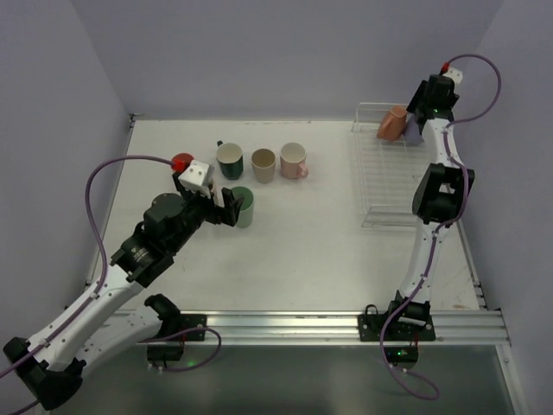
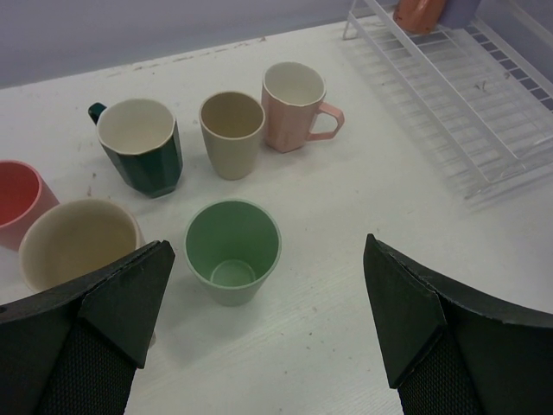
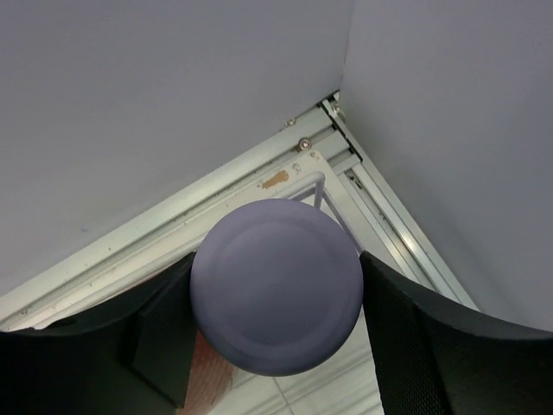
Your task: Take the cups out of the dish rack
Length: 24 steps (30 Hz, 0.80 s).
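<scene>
The white wire dish rack (image 1: 389, 186) stands at the right of the table. A salmon cup (image 1: 391, 124) and a lavender cup (image 1: 413, 132) lie tilted at its far end. My right gripper (image 1: 418, 119) is shut on the lavender cup (image 3: 276, 285), one finger pressed to each side, the cup's base facing the camera. Six cups stand upright on the table at the left: red (image 2: 15, 197), cream (image 2: 76, 246), dark green (image 2: 143, 151), tan (image 2: 232, 130), pink (image 2: 292, 99) and light green (image 2: 232, 246). My left gripper (image 2: 267, 246) hangs open above and close to the light green cup, holding nothing.
Grey walls close in the table at the back and on both sides. The rack (image 2: 484, 112) sits in the far right corner against the metal table frame (image 3: 259, 177). The left arm's purple cable (image 1: 121, 164) arcs over the left of the table.
</scene>
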{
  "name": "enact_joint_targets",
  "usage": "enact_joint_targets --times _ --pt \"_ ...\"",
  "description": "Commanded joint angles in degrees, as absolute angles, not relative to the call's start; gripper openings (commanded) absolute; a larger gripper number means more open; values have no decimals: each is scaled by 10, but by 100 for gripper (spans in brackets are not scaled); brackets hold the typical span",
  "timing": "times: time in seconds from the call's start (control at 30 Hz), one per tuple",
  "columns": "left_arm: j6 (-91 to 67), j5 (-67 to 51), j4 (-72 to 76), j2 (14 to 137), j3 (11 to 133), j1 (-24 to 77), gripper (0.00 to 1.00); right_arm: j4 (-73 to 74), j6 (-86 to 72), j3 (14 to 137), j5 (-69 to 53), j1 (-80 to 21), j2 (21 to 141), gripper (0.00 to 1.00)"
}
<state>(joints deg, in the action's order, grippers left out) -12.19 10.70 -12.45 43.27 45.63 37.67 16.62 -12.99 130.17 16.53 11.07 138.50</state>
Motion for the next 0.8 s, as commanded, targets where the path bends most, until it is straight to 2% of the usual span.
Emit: enact_joint_targets --times 0.0,0.03,0.07,0.13,0.33,0.53,0.77 --pt "-107 109 -91 439 455 371 100 105 -118 1267 152 112 1349 55" --pt "-107 107 -91 440 456 371 100 92 -116 1259 152 112 1343 53" --pt "-107 106 -91 442 457 371 100 87 -113 1244 151 112 1336 46" --pt "-107 103 -91 443 457 370 100 74 -112 1231 146 112 1313 42" --pt "-109 93 -91 442 458 370 100 6 -128 1137 124 107 1208 40" --pt "-116 68 -91 451 467 370 100 -62 -151 1011 133 91 1051 40" --pt "-158 9 -76 459 479 370 100 -127 -322 749 77 67 804 40"
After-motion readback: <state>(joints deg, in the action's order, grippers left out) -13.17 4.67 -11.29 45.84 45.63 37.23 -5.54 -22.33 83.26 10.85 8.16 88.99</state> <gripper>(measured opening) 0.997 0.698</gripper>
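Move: My right hand already has the purple cup between its fingers, the cup's middle some 3 cm ahead of the hand point and 3 cm below it, still at the rack's far right corner. The orange cup leans about 8 cm to the left of my right hand, 2 cm nearer and 5 cm lower; the pink handled cup stands out on the table, roughly 34 cm left and 10 cm back. From my left hand the purple cup is around 40 cm ahead, 50 cm right and 14 cm lower. I keep the purple cup pinched in my right hand and, after a brief settle, lift it out of the rack, slowly and then fast: about 20 cm up while drawing back some 15 cm, with a smaller swing left away from the far corner. The wrist tips the fingers upward by nearly 30 degrees as I go. My open left hand edges about 2 cm to the right. ##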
